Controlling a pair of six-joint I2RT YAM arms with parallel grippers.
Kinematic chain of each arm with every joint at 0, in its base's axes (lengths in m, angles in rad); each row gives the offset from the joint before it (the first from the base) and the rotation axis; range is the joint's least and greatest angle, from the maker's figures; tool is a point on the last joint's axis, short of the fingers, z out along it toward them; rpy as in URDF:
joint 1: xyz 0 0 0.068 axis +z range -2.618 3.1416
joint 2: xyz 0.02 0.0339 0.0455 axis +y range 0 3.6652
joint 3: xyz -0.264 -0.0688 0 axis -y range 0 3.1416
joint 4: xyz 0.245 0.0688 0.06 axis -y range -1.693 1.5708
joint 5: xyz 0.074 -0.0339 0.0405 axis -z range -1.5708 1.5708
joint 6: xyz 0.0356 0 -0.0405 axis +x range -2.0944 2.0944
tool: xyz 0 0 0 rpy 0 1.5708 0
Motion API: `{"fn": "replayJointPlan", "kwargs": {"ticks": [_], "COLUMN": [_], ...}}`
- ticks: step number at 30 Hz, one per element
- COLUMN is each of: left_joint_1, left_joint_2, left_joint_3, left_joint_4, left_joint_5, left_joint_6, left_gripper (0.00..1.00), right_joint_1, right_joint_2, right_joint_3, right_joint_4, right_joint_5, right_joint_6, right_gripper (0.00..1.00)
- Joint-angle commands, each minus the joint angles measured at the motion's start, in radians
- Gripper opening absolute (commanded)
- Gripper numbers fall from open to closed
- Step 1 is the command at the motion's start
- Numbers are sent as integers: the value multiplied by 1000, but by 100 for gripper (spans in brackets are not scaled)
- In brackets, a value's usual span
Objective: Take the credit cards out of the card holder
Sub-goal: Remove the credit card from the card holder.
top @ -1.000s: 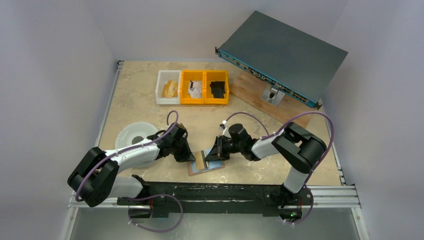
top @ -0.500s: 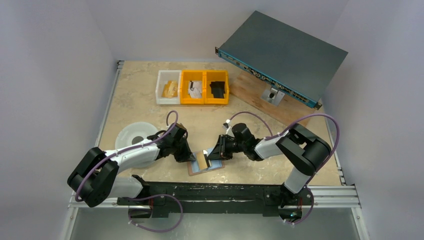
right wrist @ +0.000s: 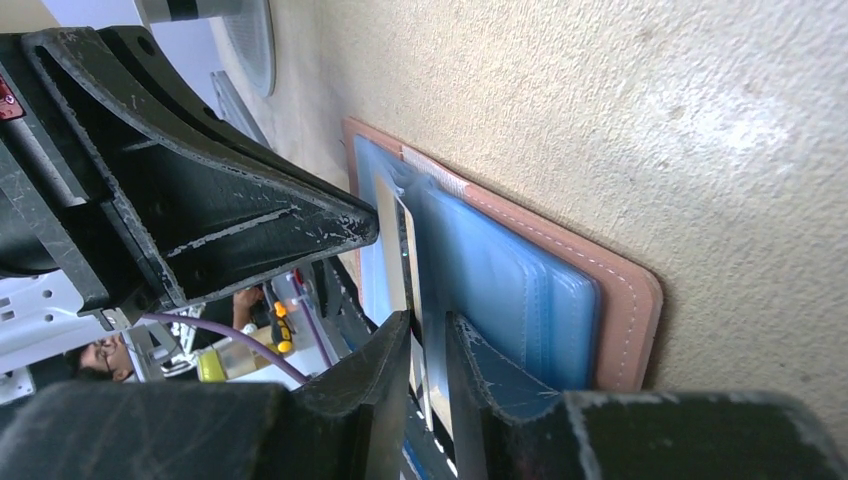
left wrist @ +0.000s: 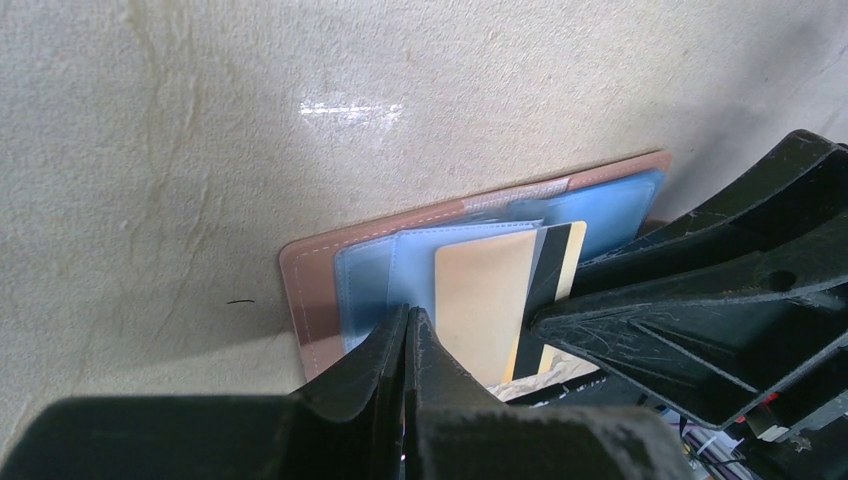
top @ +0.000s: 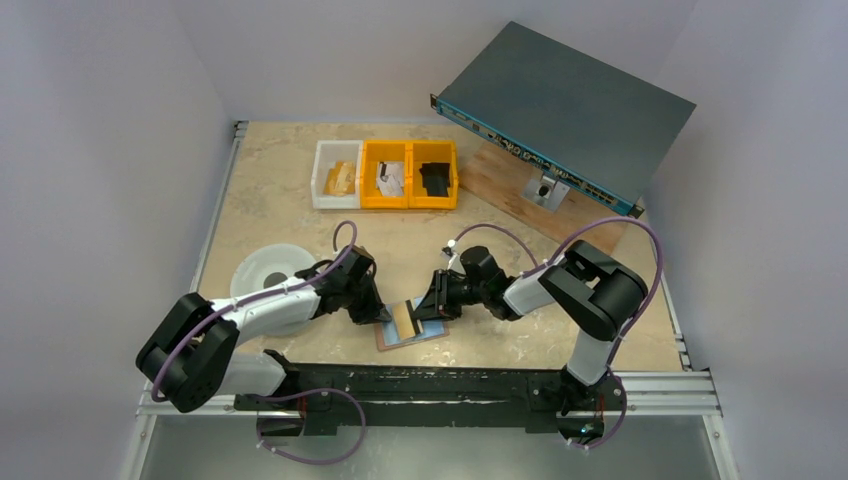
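The card holder (top: pixel 432 334) lies open on the table near the front edge, tan rim (left wrist: pixel 310 290) outside and pale blue pockets inside. A gold credit card (left wrist: pixel 485 300) with a black stripe sticks partly out of a pocket. My left gripper (left wrist: pixel 408 312) is shut, its tip pressing on the blue pocket at the holder's left half (top: pixel 384 318). My right gripper (right wrist: pixel 428 322) reaches in from the right (top: pixel 418 310). Its jaws stand slightly apart, with a card's thin edge (right wrist: pixel 410 260) running into the gap, not pinched. The holder's blue pockets (right wrist: pixel 500 280) lie just beside its right finger.
At the back stand a white bin (top: pixel 335 173) and two yellow bins (top: pixel 410 173). A white round dish (top: pixel 268 268) sits partly under the left arm. A grey rack unit (top: pixel 565 110) rests on a wooden board at the back right.
The right gripper's jaws have parted a little around the card's edge, and its arm shifted slightly. The left gripper stays shut and pressed on the holder.
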Motion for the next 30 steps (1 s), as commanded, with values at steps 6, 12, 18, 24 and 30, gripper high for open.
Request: {"fn": "replayJointPlan", "kwargs": {"ticks": [6,12,18,24,30], "left_joint_1": [-1,-2,-1,-1,-1], "left_joint_2": [51,43,41,30,-11], "left_joint_3": [-13,-11,-13,-10,26], "left_joint_4": [-88,-105,-108,-98,-83], "left_joint_5": [-84,-95,-96,-91,-63], "left_joint_6": [34,36,41,41,63], "left_gripper": [0,0,0,0,0], "right_joint_1": [1,-25,-83,-90,-90], "right_joint_2": [-21,-110,-188,-226,-260], "right_joint_3": [31,6,-26,-12,11], "right_joint_4": [-15,-140,-204,-232,-259], "right_joint_5": [4,51,57,52,45], "right_joint_6": [-29,-82,-115,-119,-114], "right_gripper": [8,0,0,0,0]}}
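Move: The gold-and-black card stands a little proud of the holder, its right edge between my barely open right fingers. Its middle lies about 3 cm left of my right hand, 1 cm back and 1 cm lower. The card holder's middle is some 3 cm back, 1 cm left and 2 cm below. My left fingertips are about 7 cm left of my right hand, 1 cm back. From my left hand the card is roughly 4 cm right, level fore and aft. I shut my right fingers on the card's raised right edge, pinching it, and then draw it off to the right and up, about 3.5 cm across and 2.5 cm higher, drifting slightly forward and slowing at the end. My closed left fingertips stay on the left part of the holder, steadying it. ##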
